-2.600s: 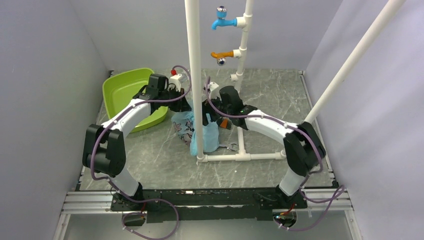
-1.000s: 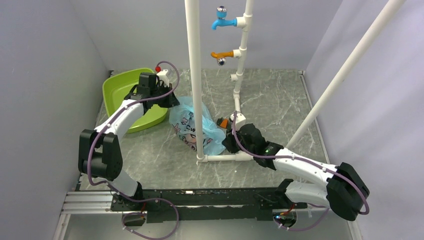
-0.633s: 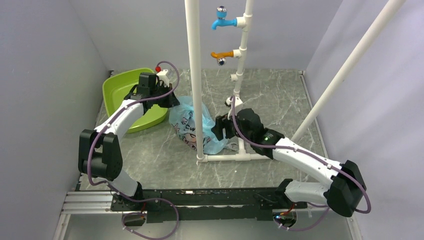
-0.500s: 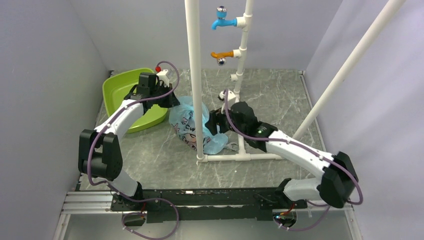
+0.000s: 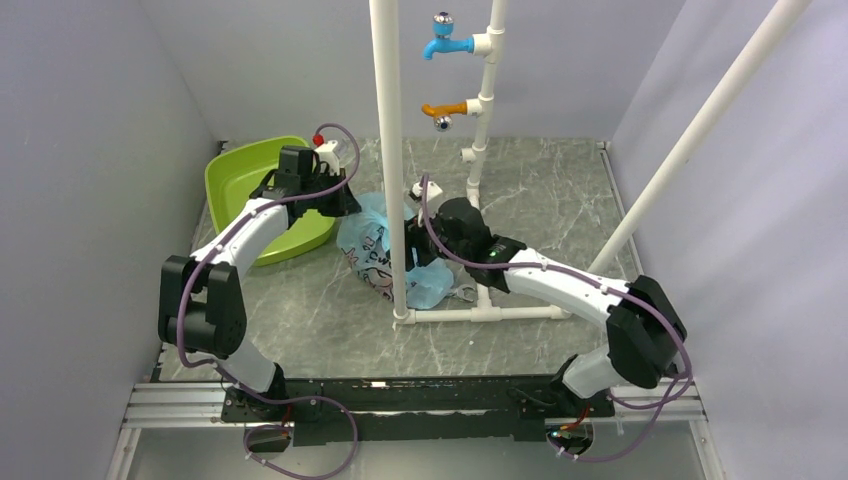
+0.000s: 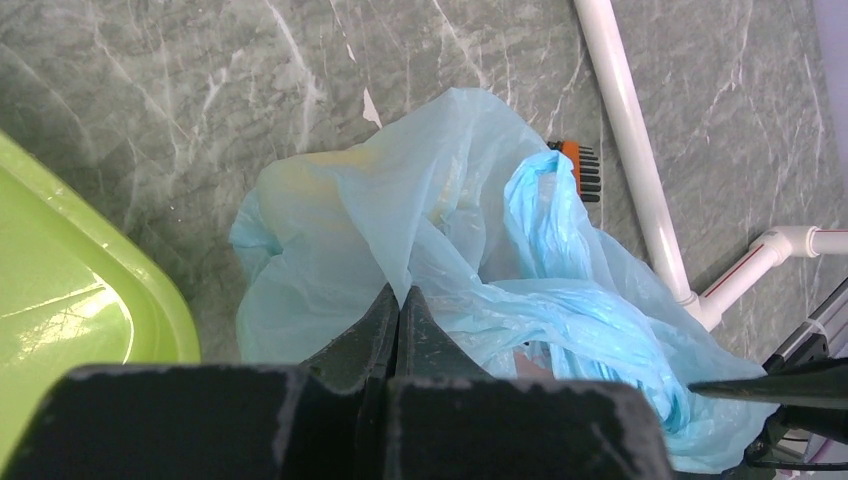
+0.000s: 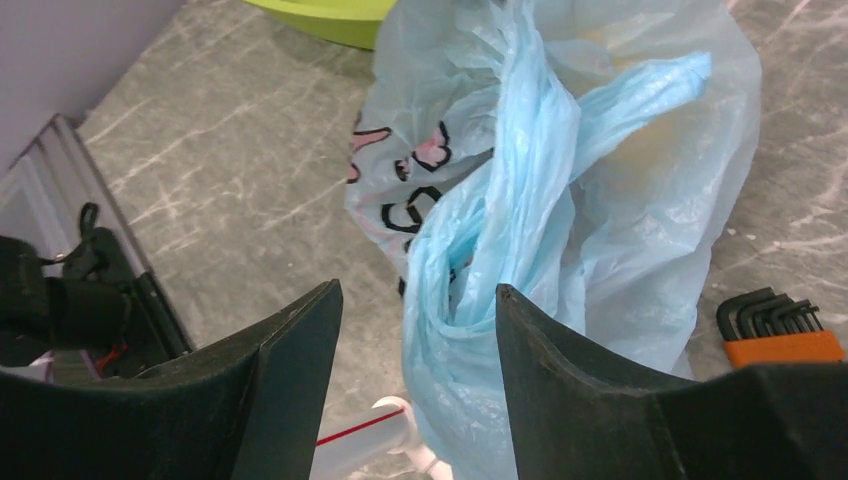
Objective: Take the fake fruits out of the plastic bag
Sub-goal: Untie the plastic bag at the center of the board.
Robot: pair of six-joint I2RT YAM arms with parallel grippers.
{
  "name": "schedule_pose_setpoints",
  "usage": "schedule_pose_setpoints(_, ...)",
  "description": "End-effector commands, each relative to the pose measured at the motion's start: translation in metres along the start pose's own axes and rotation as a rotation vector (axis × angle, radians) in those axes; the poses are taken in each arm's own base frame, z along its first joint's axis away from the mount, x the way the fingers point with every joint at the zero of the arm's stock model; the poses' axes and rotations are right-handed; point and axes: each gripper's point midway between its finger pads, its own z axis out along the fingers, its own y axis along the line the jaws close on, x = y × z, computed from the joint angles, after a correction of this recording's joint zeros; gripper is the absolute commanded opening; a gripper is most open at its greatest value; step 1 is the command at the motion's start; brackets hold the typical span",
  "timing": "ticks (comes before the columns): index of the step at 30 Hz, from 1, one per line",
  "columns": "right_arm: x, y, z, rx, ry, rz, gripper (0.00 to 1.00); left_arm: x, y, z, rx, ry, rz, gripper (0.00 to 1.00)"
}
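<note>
The light-blue plastic bag (image 5: 372, 252) lies crumpled on the table beside the upright pipe, its cartoon print facing the near side. My left gripper (image 5: 345, 206) is shut on a fold of the plastic bag (image 6: 450, 220) at its far-left edge. At the bag's right side my right gripper (image 5: 414, 246) is open, and the bag's bunched handle (image 7: 480, 300) stands between its spread fingers without being pinched. The fake fruits are hidden inside the bag; only a faint yellow tint (image 6: 300, 175) shows through the film.
A lime-green tray (image 5: 240, 180) sits left of the bag. A white pipe frame rises in front of the bag (image 5: 388, 150), with its base rail (image 5: 480, 313) on the table. An orange-and-black hex key set (image 7: 780, 335) lies right of the bag.
My right arm has swung from the pipe base up and left to the bag, and its jaws have partly closed. The left arm has shifted slightly with the bag.
</note>
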Motion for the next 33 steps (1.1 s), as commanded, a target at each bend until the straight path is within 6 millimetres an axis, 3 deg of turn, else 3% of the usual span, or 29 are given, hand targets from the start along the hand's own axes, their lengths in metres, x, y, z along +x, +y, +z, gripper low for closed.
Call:
schedule_pose_setpoints(1,0.004,-0.017,0.013,0.075,-0.023,0.001,0.6,-0.013,-0.008,-0.001,0.039,-0.03,0.025,0.0)
schedule_pose_setpoints(9,0.022,-0.043,0.006,0.228,0.019,-0.034,0.59,-0.016,-0.007,-0.003,0.025,-0.04,0.035,0.0)
schedule_pose_setpoints(16,0.038,-0.059,-0.034,0.323,-0.047,-0.028,0.32,-0.019,0.0,-0.009,-0.03,-0.056,0.038,0.0)
schedule_pose_setpoints(20,0.057,-0.073,-0.058,0.397,-0.067,0.012,0.18,-0.021,0.004,-0.013,-0.065,-0.07,0.047,0.0)
schedule_pose_setpoints(28,0.091,-0.077,-0.085,0.409,-0.027,0.029,0.17,-0.023,0.008,-0.018,-0.095,-0.078,0.057,0.0)
schedule_pose_setpoints(33,0.084,-0.074,-0.097,0.411,-0.015,-0.008,0.19,-0.021,0.009,-0.015,-0.093,-0.071,0.059,0.0)
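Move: The bag's gathered blue end hangs about 5 cm below my open right fingers, some 2 cm to the right and 1 cm ahead. The bag's full body sits roughly 4 cm ahead and 7 cm left, 12 cm lower; the orange hex-key set is 6 cm ahead, 8 cm right, and the upright pipe's foot 9 cm back, 2 cm left, both about 16 cm down. From my left hand, the gathered end is about 11 cm back, 14 cm right, slightly lower. I dip my right hand about 4 cm, easing slightly forward, onto the gathered blue end, then shut my fingers on it while drawing it to the right and back, ending some 12 cm right of where I began and lower still, the wrist turning about 20 degrees clockwise. My left hand keeps its pinch on the bag's far edge, nearly still, as the counter-hold. ##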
